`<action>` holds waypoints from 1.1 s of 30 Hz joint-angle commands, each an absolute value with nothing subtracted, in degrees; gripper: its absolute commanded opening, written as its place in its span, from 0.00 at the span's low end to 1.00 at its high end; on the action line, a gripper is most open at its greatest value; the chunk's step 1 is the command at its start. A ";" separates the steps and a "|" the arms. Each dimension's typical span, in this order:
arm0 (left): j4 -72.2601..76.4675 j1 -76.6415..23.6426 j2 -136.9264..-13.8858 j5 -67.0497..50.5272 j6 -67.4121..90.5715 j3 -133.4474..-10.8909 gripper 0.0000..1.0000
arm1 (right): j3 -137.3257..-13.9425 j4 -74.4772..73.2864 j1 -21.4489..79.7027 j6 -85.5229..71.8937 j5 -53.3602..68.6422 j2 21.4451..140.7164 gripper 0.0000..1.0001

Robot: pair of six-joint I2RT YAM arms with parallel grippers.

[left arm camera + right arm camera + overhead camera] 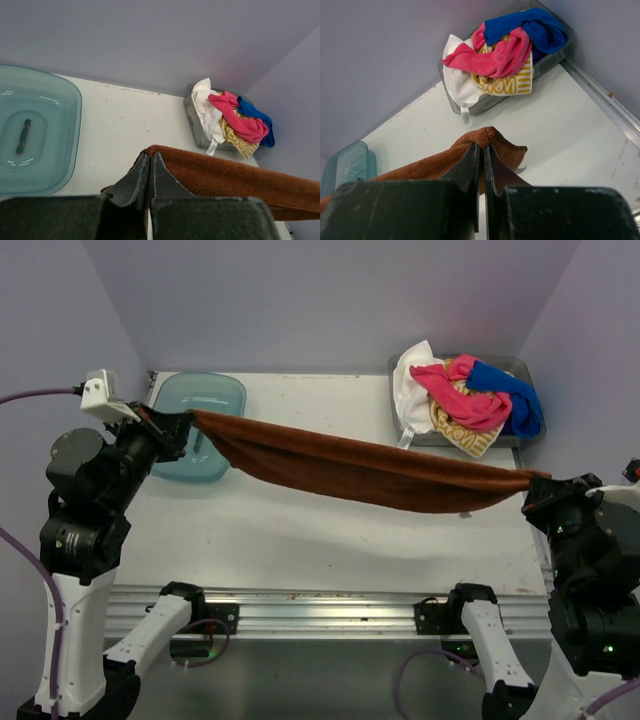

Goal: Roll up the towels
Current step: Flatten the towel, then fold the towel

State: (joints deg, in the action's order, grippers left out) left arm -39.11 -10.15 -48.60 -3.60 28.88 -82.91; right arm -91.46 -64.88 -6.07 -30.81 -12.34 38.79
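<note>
A rust-brown towel (360,468) hangs stretched above the table between both arms, sagging in the middle. My left gripper (180,425) is shut on its left corner, seen pinched at the fingertips in the left wrist view (150,156). My right gripper (535,483) is shut on its right corner, with the brown towel (435,162) folded over the tips (482,146). Other towels lie heaped in a grey bin (520,365) at the back right: hot pink (468,403), white (410,380), blue (515,395) and yellow-and-white striped (465,438).
A translucent teal plastic tray (210,395) sits at the back left, under the left gripper; a small dark object (23,136) lies in it. Purple walls close the table at back and sides. A metal rail (330,600) runs along the near edge.
</note>
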 commanded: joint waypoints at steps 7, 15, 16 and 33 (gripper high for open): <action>-43.07 -9.67 -47.01 -1.41 27.34 -80.69 0.00 | -85.46 -68.39 -6.24 -30.58 -13.18 36.48 0.00; -32.45 -9.67 -61.50 -3.79 28.30 -67.52 0.00 | -64.18 -49.77 -6.15 -33.40 -11.60 44.63 0.00; -31.04 -9.67 -66.57 -3.43 28.56 -66.54 0.00 | -59.37 -46.79 -6.15 -33.66 -11.60 48.30 0.00; -25.57 -8.35 -99.66 -0.26 28.57 -75.40 0.00 | -61.17 -27.16 -6.24 -33.93 -13.19 83.75 0.00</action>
State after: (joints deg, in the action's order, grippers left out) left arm -28.21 -9.69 -99.31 -1.72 29.32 -70.72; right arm -57.01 -30.81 -6.07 -34.04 -12.32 82.91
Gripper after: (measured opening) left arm 0.011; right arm 0.029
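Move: Each gripper holds one end of the brown towel, stretched high in the air. The bare table spot for the left end lies roughly 15 cm ahead of the left gripper, 2 cm to its right and 38 cm below; the teal tray stands about 23 cm ahead, 11 cm left, and about as far below. For the right gripper, the spot is some 19 cm ahead, 2 cm right and 36 cm below; the towel bin is about 40 cm ahead, 4 cm right and 33 cm down. Whip both grippers down together onto the bare table between tray and bin: ease back about 2 cm, then swing them down some 35 cm and forward, ending 15 to 19 cm farther out and still drawing forward at the end. Tip both wrists down 45 to 50 degrees and keep the towel's far edge pinched, so the cloth trails back and meets the table. ##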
